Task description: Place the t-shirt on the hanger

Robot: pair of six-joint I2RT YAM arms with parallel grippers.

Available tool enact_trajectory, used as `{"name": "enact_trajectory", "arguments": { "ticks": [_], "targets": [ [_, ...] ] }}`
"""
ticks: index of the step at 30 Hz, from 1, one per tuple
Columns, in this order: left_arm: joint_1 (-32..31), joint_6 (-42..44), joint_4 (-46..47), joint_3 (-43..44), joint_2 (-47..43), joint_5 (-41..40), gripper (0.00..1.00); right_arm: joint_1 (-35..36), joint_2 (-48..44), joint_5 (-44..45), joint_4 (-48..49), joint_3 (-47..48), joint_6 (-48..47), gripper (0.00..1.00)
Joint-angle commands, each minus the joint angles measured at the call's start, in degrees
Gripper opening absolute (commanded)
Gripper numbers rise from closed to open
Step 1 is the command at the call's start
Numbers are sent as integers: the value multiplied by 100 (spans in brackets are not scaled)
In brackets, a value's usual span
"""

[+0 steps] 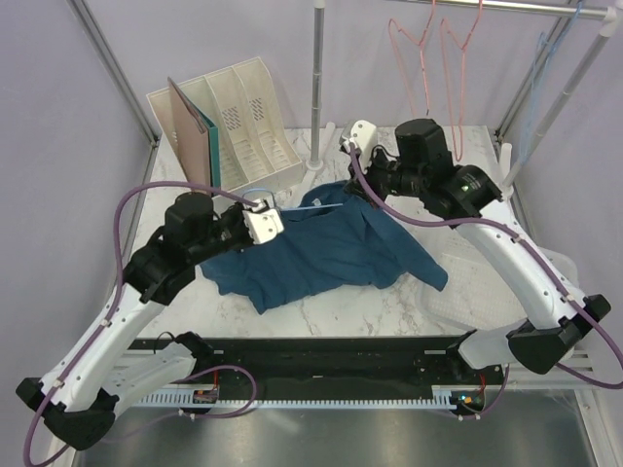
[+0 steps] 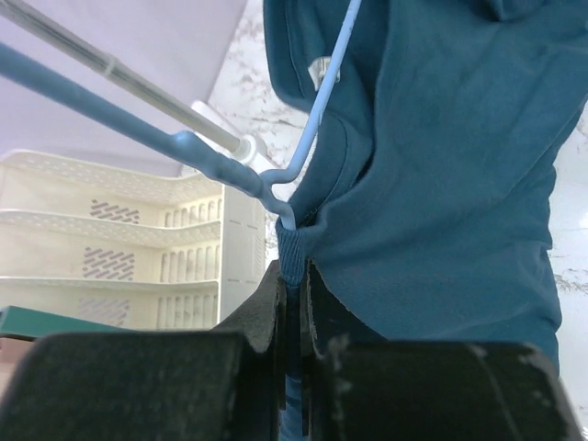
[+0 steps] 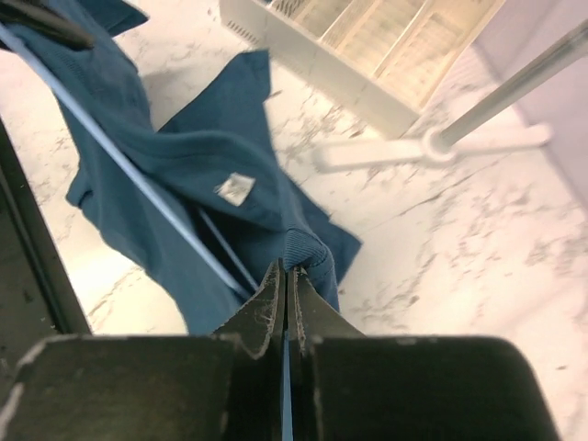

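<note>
The dark teal t-shirt (image 1: 321, 255) lies crumpled mid-table, its upper edge lifted between both grippers. The light-blue hanger (image 1: 321, 205) runs through the neck opening, with its hook toward the left. My left gripper (image 1: 281, 214) is shut on the ribbed collar (image 2: 292, 253); the hanger (image 2: 328, 81) wire bends just above the fingertips. My right gripper (image 1: 350, 181) is shut on the collar's other side (image 3: 322, 246). In the right wrist view the hanger (image 3: 129, 175) crosses diagonally inside the t-shirt (image 3: 197, 147), beside a white label (image 3: 236, 187).
A white file organizer (image 1: 248, 117) with a brown and teal folder (image 1: 192, 126) stands at the back left. A rack pole (image 1: 317, 88) rises behind the shirt, and pink-red hangers (image 1: 428, 58) hang on the rail. A white mesh tray (image 1: 492, 287) lies to the right.
</note>
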Motion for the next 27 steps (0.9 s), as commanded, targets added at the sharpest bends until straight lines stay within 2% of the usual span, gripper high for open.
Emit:
{"name": "enact_trajectory", "arguments": {
  "ticks": [1,3,8,10,13,16,17,18,20,21,22,23,25,27],
  "targets": [
    [-2,400,422,5,-321,424,2,-300,-236,-229,-336,805,-758,0],
    [33,506,273,67,-400,451,2,-537,-183,-354,-443,998,-908,0],
    [51,428,237,199,-436,556,2,-652,-130,-1608,-1049,1070,-1260,1],
    [51,183,306,313,-348,757,2,-521,-95,-1830,-1190,930,-1348,6],
    [51,-212,473,471,-128,1030,2,-179,27,-1892,-1243,867,-1418,7],
    [42,-521,631,603,109,831,2,-28,133,-2033,-1261,1139,-1366,15],
    [51,-565,658,630,127,768,2,-28,142,-1955,-1278,1271,-1357,20],
    [51,-548,693,569,58,742,2,-28,134,-1832,-1391,1307,-1374,36],
    [51,-548,807,437,-92,689,2,-124,11,-1682,-1594,1264,-1716,61],
    [51,-574,808,358,-197,662,2,-229,-59,-1725,-1769,1211,-1830,82],
    [59,-592,808,314,-250,619,2,-387,-190,-1795,-1805,1150,-1840,90],
    [86,-601,764,261,-294,636,2,-832,-218,-1961,-1867,1123,-1866,97],
    [103,-636,755,138,-443,636,2,-1309,-122,-2348,-2322,1280,-2050,98],
    [139,-689,738,68,-488,706,2,-1785,-8,-2428,-2927,1544,-2612,98]
  ]
}}
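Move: The right hand already pinches the t-shirt's neck edge; the hanger's free right end, over which this edge is taken, lies about 2 cm to its left, 3 cm back and 4 cm below. The collar label is some 7 cm left, 2 cm back and 5 cm below the right hand; the rack post's foot is roughly 18 cm ahead, 8 cm left and 25 cm down. From the left hand, the hanger's end is about 13 cm right, level in reach and 2 cm lower. Still pinching the neck edge, the right hand lifts it about 5 cm with a slight swing right. It then draws it back some 5 cm and left over the hanger's free end, turning about 20 degrees counter-clockwise, opens wide to let go, and backs off about 5 cm to the right. The left hand keeps its grip on hanger and shirt, rising some 3 cm. ##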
